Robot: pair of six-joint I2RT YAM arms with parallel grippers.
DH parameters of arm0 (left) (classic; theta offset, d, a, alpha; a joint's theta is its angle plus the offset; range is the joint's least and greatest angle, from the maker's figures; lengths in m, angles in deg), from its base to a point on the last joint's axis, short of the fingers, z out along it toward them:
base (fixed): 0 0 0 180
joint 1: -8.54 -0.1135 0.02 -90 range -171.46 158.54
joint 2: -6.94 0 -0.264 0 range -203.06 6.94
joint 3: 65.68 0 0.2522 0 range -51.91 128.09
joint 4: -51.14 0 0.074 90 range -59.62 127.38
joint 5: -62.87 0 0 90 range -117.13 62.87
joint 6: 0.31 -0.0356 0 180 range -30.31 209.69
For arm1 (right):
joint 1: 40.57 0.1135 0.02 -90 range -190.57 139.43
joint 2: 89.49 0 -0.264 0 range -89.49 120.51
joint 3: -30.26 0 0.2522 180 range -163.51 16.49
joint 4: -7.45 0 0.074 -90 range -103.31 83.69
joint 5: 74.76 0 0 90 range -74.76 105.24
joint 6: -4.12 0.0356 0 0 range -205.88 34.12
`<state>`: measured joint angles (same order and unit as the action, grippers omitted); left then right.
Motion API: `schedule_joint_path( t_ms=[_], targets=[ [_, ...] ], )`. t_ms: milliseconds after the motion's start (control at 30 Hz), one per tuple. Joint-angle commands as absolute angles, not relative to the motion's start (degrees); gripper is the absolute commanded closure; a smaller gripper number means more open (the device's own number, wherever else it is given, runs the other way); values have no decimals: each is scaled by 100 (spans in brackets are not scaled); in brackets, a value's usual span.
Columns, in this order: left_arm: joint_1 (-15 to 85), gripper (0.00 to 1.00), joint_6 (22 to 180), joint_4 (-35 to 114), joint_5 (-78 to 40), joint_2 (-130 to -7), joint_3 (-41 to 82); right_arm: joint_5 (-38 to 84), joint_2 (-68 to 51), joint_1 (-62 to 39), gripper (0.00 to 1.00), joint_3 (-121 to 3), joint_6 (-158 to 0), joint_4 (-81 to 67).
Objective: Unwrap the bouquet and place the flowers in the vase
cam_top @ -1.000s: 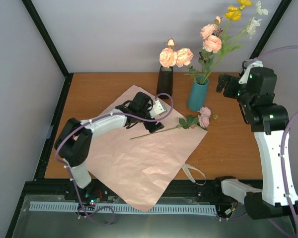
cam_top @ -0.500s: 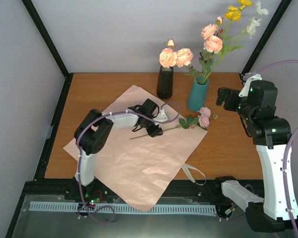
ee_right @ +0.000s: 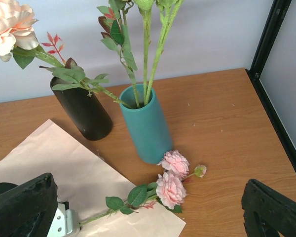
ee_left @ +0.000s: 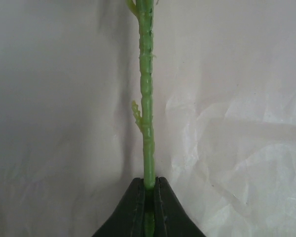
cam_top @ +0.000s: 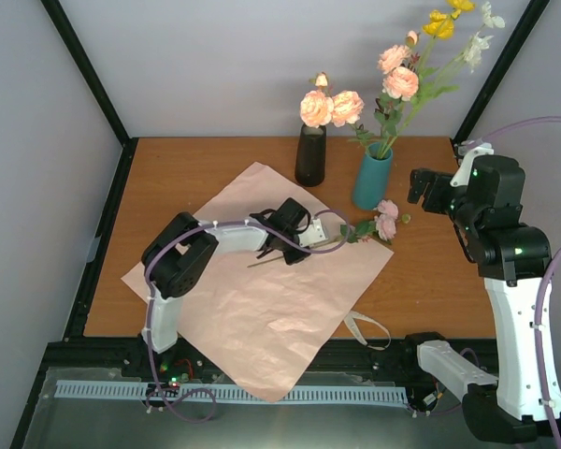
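Note:
The pink paper sheet (cam_top: 271, 281) lies spread open on the table. One flower lies across its right corner, its pink heads (cam_top: 385, 221) on the wood beside the teal vase (cam_top: 371, 180). My left gripper (cam_top: 285, 251) is shut on this flower's green stem (ee_left: 147, 108), which runs straight up from the closed jaws in the left wrist view. The teal vase holds several flowers (cam_top: 399, 82). My right gripper (cam_top: 428, 187) hangs open and empty in the air to the right of that vase, and from it I see the lying flower's heads (ee_right: 171, 177) below the teal vase (ee_right: 146, 126).
A black vase (cam_top: 309, 154) with peach roses stands left of the teal one, close behind the paper. A beige ribbon (cam_top: 366, 327) lies at the table's near edge. Black frame posts stand at the back corners.
My left gripper came down onto the stem and went from open to shut on it. The stem's free end shifted slightly. The right arm barely moved.

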<state>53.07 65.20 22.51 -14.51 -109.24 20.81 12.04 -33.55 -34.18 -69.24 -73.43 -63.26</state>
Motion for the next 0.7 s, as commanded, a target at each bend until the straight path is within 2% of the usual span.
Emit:
schedule_joint_path(
  t_ms=[0, 367, 667],
  targets=[
    [5359, 100, 6506, 2466, -1645, -10418, 1892, 1257, -3490, -3442, 0, -6968, -7405, -6331],
    [5414, 100, 6491, 2166, -1207, -9363, 1740, 1243, -3968, -3442, 0, -6698, -7341, -6229],
    [5616, 100, 6663, 1614, -1208, -8518, 1759, 1698, -4430, -3442, 0, -6675, -7320, -6178]
  ],
)
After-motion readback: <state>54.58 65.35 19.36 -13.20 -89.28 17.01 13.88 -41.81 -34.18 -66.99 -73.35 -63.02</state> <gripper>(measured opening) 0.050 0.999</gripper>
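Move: The left fingers are already shut on the pink flower's stem, just above the paper; its blossoms lie about 22 cm to the right and 9 cm farther out. From this hand the teal vase stands roughly 16 cm ahead and 18 cm right, the black vase some 23 cm ahead and 2 cm right, both middles about 9 cm higher. From the high right hand the teal vase is around 21 cm ahead, 3 cm left and 28 cm below, the blossoms 14 cm ahead, 1 cm right, 36 cm below. The left hand keeps its pinch on the stem and, after a slow start, lifts it nearly straight up off the paper by about 12 cm, easing 2 to 3 cm back towards its base while the wrist tilts some 15 degrees so that the fingers point less steeply down and more to the right. Meanwhile the right hand, empty and wide open, draws back about 4 cm from above the table in front of the teal vase, rising about 2 cm and tipping its fingers slightly upward. ##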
